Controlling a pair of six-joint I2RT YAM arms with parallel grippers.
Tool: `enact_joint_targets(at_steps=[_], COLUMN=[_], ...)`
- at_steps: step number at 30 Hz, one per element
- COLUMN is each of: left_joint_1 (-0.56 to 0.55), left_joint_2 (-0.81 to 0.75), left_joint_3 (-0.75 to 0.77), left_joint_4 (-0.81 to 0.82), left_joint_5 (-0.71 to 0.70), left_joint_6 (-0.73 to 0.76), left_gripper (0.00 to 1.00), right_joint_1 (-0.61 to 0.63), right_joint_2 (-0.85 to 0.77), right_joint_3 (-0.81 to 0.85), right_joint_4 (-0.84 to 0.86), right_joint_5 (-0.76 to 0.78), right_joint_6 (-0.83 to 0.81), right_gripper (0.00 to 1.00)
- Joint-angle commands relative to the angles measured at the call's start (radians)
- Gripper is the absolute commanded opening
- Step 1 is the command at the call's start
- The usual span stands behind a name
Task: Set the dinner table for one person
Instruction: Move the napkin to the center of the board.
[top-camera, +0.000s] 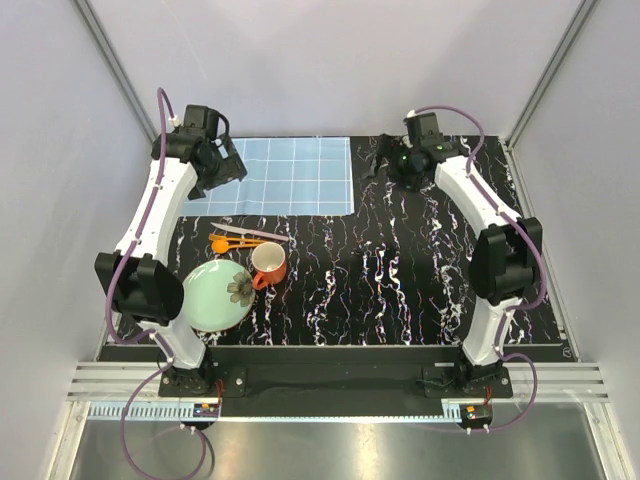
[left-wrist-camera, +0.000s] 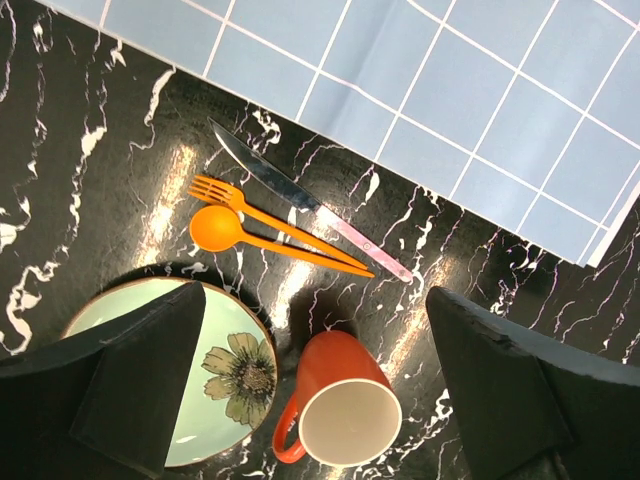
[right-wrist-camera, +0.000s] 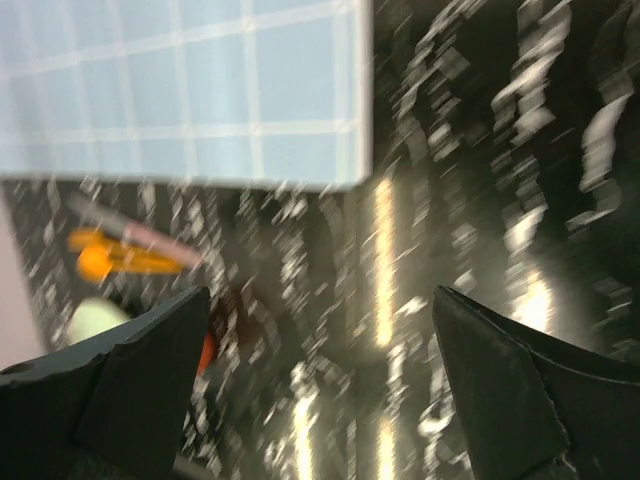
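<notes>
The dinner table (top-camera: 400, 270) is glossy black with white veins. At its front left lies a pale green plate (top-camera: 212, 297) with a flower print, and an orange mug (top-camera: 268, 265) stands beside it. Behind them lie an orange fork (left-wrist-camera: 240, 205), an orange spoon (left-wrist-camera: 215, 228) and a pink-handled knife (left-wrist-camera: 270, 180). A light blue gridded placemat (top-camera: 290, 175) lies at the back left. My left gripper (top-camera: 222, 165) hangs open above the placemat's left edge, looking down on the mug (left-wrist-camera: 340, 400). My right gripper (top-camera: 395, 160) hangs open at the back, right of the placemat, holding nothing.
Grey walls close in the table on the left, back and right. Both arm bases stand at the near edge. The right wrist view is blurred; it shows the placemat (right-wrist-camera: 200, 90), the orange cutlery (right-wrist-camera: 110, 258) and bare marble under the right gripper (right-wrist-camera: 320, 292).
</notes>
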Motion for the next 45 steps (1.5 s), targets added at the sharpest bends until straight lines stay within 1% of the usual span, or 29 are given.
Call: enact_joint_targets(at_steps=[1, 2, 3, 5, 6, 8, 12, 13, 14, 16, 17, 18, 19, 20, 23, 24, 25, 27, 28, 32, 34, 38, 41, 45], left_joint_1=[-0.016, -0.016, -0.018, -0.018, -0.016, -0.013, -0.01, -0.01, -0.01, -0.01, -0.01, -0.01, -0.01, -0.01, -0.01, -0.012, -0.012, -0.013, -0.015, -0.024, -0.026, -0.026, -0.027, -0.027], left_joint_2=[-0.04, -0.054, -0.084, -0.105, -0.111, -0.108, -0.106, -0.109, -0.117, -0.132, -0.154, -0.164, -0.177, -0.198, -0.227, -0.232, -0.237, -0.25, -0.256, -0.292, -0.304, -0.31, -0.304, -0.315], left_joint_3=[-0.041, -0.056, -0.068, -0.091, -0.09, -0.081, -0.068, -0.07, -0.07, -0.088, -0.099, -0.113, -0.146, -0.165, -0.229, -0.252, -0.259, -0.285, -0.295, -0.369, -0.403, -0.411, -0.394, -0.397], left_joint_4=[0.043, 0.056, 0.071, 0.09, 0.09, 0.087, 0.085, 0.085, 0.083, 0.085, 0.085, 0.083, 0.086, 0.087, 0.093, 0.091, 0.091, 0.093, 0.091, 0.103, 0.111, 0.114, 0.114, 0.114], left_joint_5=[0.01, 0.013, 0.01, -0.004, -0.001, 0.028, 0.062, 0.065, 0.073, 0.08, 0.085, 0.087, 0.087, 0.087, 0.108, 0.113, 0.128, 0.14, 0.149, 0.165, 0.172, 0.18, 0.191, 0.188], left_joint_6=[-0.041, -0.043, -0.043, -0.035, -0.035, -0.023, -0.029, -0.026, -0.023, -0.009, -0.007, -0.006, -0.003, -0.004, -0.004, -0.004, -0.003, -0.004, -0.015, -0.026, -0.029, -0.04, -0.04, -0.053], left_gripper=[0.99, 0.99, 0.99, 0.99, 0.99, 0.99, 0.99, 0.99, 0.99, 0.99, 0.99, 0.99, 0.99, 0.99, 0.99, 0.99, 0.99, 0.99, 0.99, 0.99, 0.99, 0.99, 0.99, 0.99], right_joint_1=[0.045, 0.04, 0.046, 0.055, 0.06, 0.055, 0.034, 0.029, 0.029, 0.029, 0.029, 0.029, 0.029, 0.025, 0.022, 0.021, 0.021, 0.02, 0.018, 0.008, 0.006, 0.002, 0.002, 0.002], right_joint_2=[-0.123, -0.12, -0.114, -0.111, -0.108, -0.077, -0.014, -0.002, 0.03, 0.068, 0.117, 0.145, 0.173, 0.237, 0.358, 0.392, 0.45, 0.499, 0.539, 0.581, 0.596, 0.628, 0.664, 0.679], right_joint_3=[-0.111, -0.12, -0.11, -0.074, -0.06, 0.005, 0.13, 0.183, 0.217, 0.321, 0.361, 0.404, 0.488, 0.536, 0.706, 0.796, 0.835, 0.919, 0.935, 0.926, 0.92, 0.891, 0.889, 0.863], right_joint_4=[0.073, 0.119, 0.129, 0.12, 0.113, 0.077, 0.047, 0.035, -0.015, -0.069, -0.131, -0.165, -0.192, -0.237, -0.24, -0.241, -0.241, -0.235, -0.226, -0.122, -0.101, -0.045, -0.042, -0.042], right_joint_5=[-0.228, -0.301, -0.337, -0.291, -0.241, -0.204, -0.21, -0.185, -0.105, -0.029, 0.046, 0.077, 0.097, 0.1, 0.025, 0.016, 0.013, 0.034, 0.025, 0.004, 0.007, -0.053, -0.099, -0.124], right_joint_6=[0.16, 0.183, 0.182, 0.149, 0.112, 0.083, 0.056, 0.044, 0.021, -0.068, -0.095, -0.146, -0.16, -0.162, -0.149, -0.148, -0.149, -0.157, -0.155, -0.132, -0.126, -0.082, -0.053, -0.036], right_gripper=[1.0, 1.0, 1.0, 1.0, 1.0, 1.0, 1.0, 1.0, 1.0, 1.0, 0.99, 1.0, 1.0, 1.0, 1.0, 1.0, 1.0, 1.0, 1.0, 1.0, 1.0, 1.0, 1.0, 1.0])
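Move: The napkin's right edge, at its middle, lies about 17 cm ahead of the open right hand, 9 cm left and 16 cm below; the napkin's own middle is some 18 cm ahead and 30 cm left. From the left hand the napkin's middle is about 25 cm ahead, 8 cm right and 21 cm down. Nearer the left hand are the knife, 7 cm ahead and 4 cm right, and the mug, 2 cm back and 8 cm right. Open right hand backs left, then arcs about 18 cm forward towards the napkin's right edge; left hand retreats 8. ##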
